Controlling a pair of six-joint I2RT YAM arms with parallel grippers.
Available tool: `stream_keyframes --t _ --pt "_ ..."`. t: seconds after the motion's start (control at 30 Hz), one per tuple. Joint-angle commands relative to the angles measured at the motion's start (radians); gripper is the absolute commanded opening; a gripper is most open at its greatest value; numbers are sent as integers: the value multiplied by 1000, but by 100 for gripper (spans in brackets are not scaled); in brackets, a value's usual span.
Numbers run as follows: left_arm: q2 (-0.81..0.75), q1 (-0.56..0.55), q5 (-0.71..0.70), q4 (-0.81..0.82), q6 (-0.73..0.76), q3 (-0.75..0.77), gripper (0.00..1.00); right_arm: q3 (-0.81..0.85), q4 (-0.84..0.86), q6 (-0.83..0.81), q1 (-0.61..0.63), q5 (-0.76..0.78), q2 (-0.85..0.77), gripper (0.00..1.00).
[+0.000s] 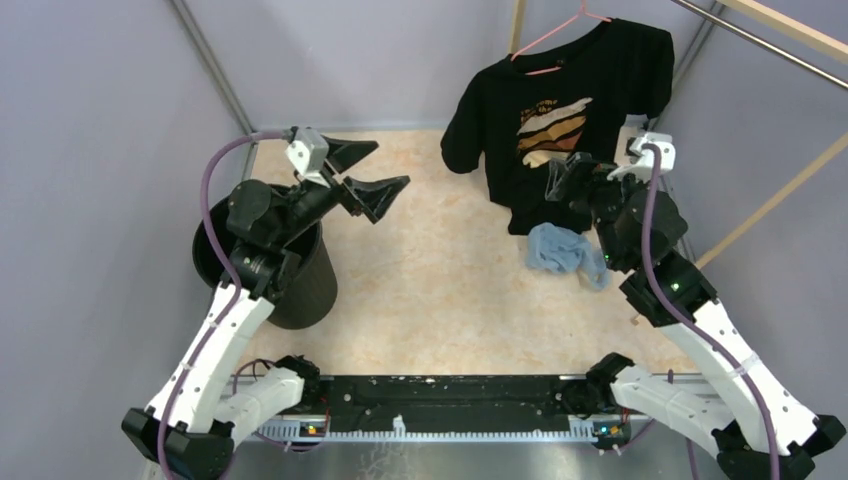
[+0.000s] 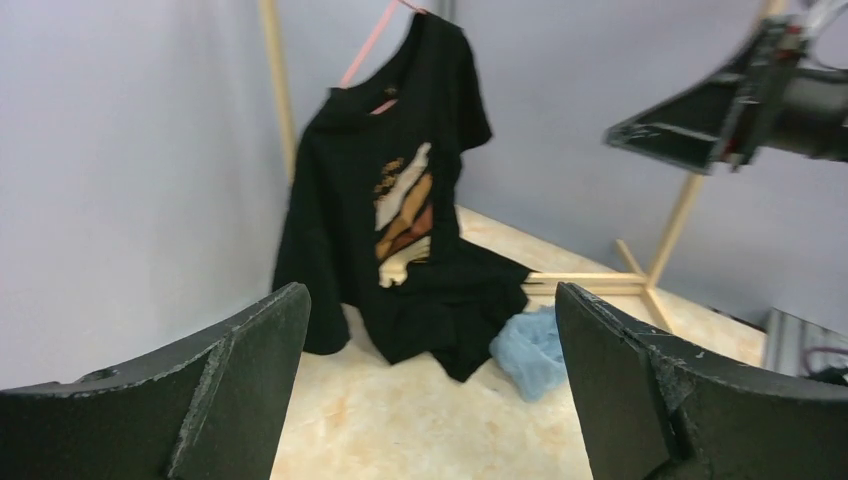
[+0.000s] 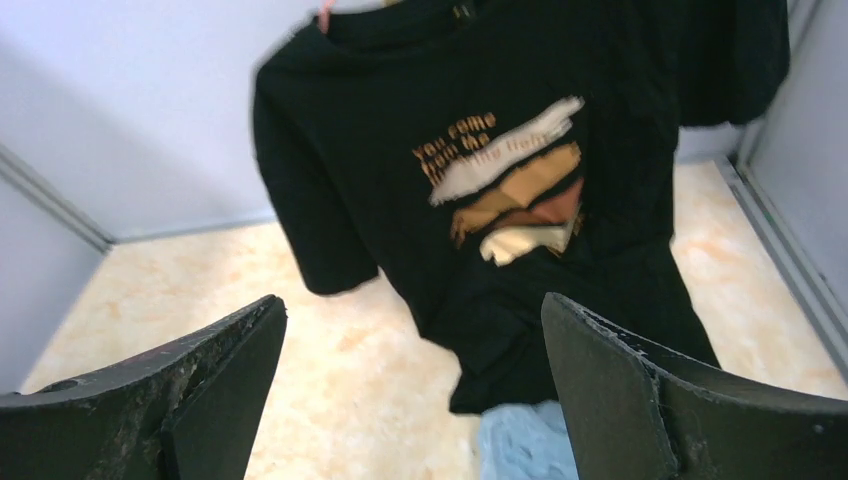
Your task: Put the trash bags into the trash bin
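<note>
The pale-blue trash bag (image 1: 562,250) lies crumpled on the beige floor at the foot of the hanging shirt. It also shows in the left wrist view (image 2: 532,350) and at the bottom of the right wrist view (image 3: 525,448). The black trash bin (image 1: 312,285) stands at the left, partly hidden by my left arm. My left gripper (image 1: 388,166) is open and empty, raised beside and beyond the bin, its jaws wide apart (image 2: 430,300). My right gripper (image 1: 562,180) is open and empty raised high, with the bag below and ahead of it, pointing at the shirt (image 3: 412,305).
A black printed T-shirt (image 1: 560,110) hangs on a pink hanger from a wooden rack (image 1: 775,200) at the back right, its hem touching the floor next to the bag. Grey walls close in the left, back and right sides.
</note>
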Motion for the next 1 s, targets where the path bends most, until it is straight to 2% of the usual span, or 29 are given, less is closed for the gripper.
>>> stream_keyframes --t 0.0,0.17,0.47,0.53,0.67,0.73,0.97 --pt "63 -85 38 60 26 22 98 -42 -34 72 -2 151 44 99" --pt "106 -162 -12 31 38 25 98 -116 -43 76 -2 169 73 99" --pt "117 -172 -104 25 40 7 98 -357 43 259 -23 212 41 99" --pt "122 -172 -109 24 43 7 98 -374 13 308 -90 152 61 99" --pt "129 -172 -91 25 27 8 98 -432 -47 459 -379 -181 96 98" --pt "131 -172 -80 29 19 8 98 -470 -33 476 -466 -263 95 98" --pt "155 -172 -53 37 -1 9 98 -501 25 446 -488 -329 157 99"
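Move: The blue trash bag lies far below the right hand, about 36 cm down, some 8 cm to its right and 4 cm ahead. The black shirt's tail touches the table about 10 cm ahead of this hand and 4 cm to its right, at table height; the hanging shirt's middle is about 20 cm ahead, 5 cm right and 12 cm lower. From the left hand, the bag is some 37 cm right, 8 cm ahead and 40 cm below. Heading for the blue bag with wide-open fingers, the right hand drops about 27 cm, nearly straight down at first, then also swings some 9 cm right while its fingers tip down about 35 degrees and turn clockwise. No contact can be seen. The left hand, also open, shifts about 5 cm right and down, away from over the bin. ##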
